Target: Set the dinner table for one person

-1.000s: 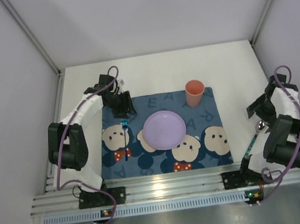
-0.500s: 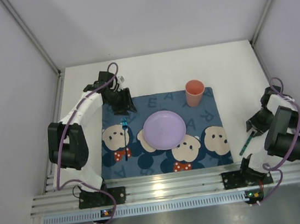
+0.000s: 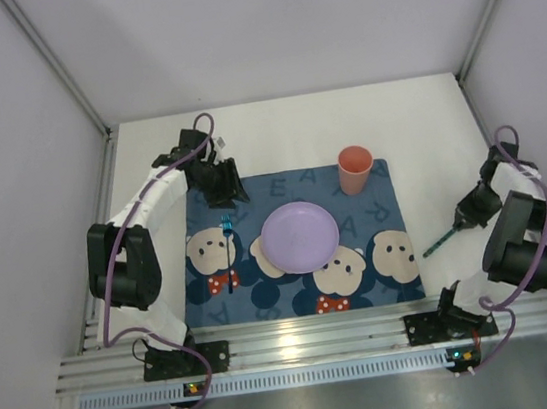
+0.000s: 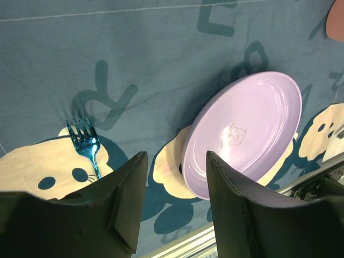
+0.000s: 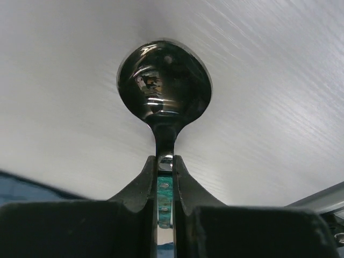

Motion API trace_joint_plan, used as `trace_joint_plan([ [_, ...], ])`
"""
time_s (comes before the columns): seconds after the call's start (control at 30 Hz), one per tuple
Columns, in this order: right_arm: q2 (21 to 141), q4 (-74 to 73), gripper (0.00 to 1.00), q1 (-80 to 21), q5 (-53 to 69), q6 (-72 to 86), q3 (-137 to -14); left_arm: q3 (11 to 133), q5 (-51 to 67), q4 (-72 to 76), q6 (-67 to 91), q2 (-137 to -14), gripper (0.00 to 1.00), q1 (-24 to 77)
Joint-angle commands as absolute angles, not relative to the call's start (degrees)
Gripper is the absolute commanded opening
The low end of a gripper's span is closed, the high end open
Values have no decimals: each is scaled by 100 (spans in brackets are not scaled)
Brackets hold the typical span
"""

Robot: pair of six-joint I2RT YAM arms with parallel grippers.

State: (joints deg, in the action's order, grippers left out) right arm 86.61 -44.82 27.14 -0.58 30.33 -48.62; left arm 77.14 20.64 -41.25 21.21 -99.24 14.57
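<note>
On the white dinner table (image 3: 284, 127) lies a dark blue bear-print mat (image 3: 376, 213). It holds a lilac plate (image 3: 300, 236), a salmon cup (image 3: 355, 169) and a blue fork (image 3: 227, 239) left of the plate. My right gripper (image 3: 464, 218) is shut on a spoon (image 3: 440, 241) right of the mat, its green handle slanting toward the mat. In the right wrist view the shiny spoon bowl (image 5: 164, 80) juts out past the gripper (image 5: 165, 161). My left gripper (image 4: 174, 180) is open and empty above the mat, with the fork (image 4: 83, 142) and plate (image 4: 244, 131) below it.
Grey walls close in the table on three sides. A metal rail (image 3: 302, 342) with both arm bases runs along the near edge. The left gripper (image 3: 220, 183) hovers over the mat's far left corner.
My right gripper dropped onto the spoon beside the mat and shut on it, and the handle has swung round toward the mat. The left arm has barely shifted.
</note>
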Motion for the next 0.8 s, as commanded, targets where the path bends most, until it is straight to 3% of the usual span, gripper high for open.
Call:
trace_joint_plan([
  [0.0,8079,-4200,0,2541,229,2901,-5773,7805,1986,-3745,2320,-9695,53,1468],
  [0.2,7770,-4982,0,1742,402,2725,-7030,7419,1951,-3402,2461,-9422,53,1468],
  [0.37,7875,-5124,0,371,1045,2532,-7391,7111,1934,-3103,2601,-9281,53,1468],
  [0.53,7919,-5317,0,-920,958,2207,-7138,6952,2004,-2945,2698,-9167,52,1468],
  [0.77,7945,-5475,0,-1564,511,1942,-6496,6777,2013,-2935,2681,-9000,52,1468],
])
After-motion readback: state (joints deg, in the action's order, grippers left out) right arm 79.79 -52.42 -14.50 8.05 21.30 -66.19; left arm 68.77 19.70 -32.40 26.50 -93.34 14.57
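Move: The right hand already pinches the spoon by its neck, low over the bare table. Its goal seems to be the free strip of placemat right of the plate, about 22 cm to its left and level fore and aft. The plate's middle lies some 42 cm left and 2 cm ahead; the cup stands about 27 cm left and 13 cm ahead. From the left hand, that strip is roughly 36 cm right, 13 cm back and 10 cm below. Keeping its pinch on the spoon, the right hand first sweeps up and forward, about 16 cm up and 12 cm out, then swings some 20 cm left, in over the right part of the placemat on the near-right side of the cup. Late in the swing it draws back about 6 cm and sinks about 5 cm towards the strip beside the plate, while the wrist turns counter-clockwise by some 50 degrees to bring the handle round to point back at the robot. ##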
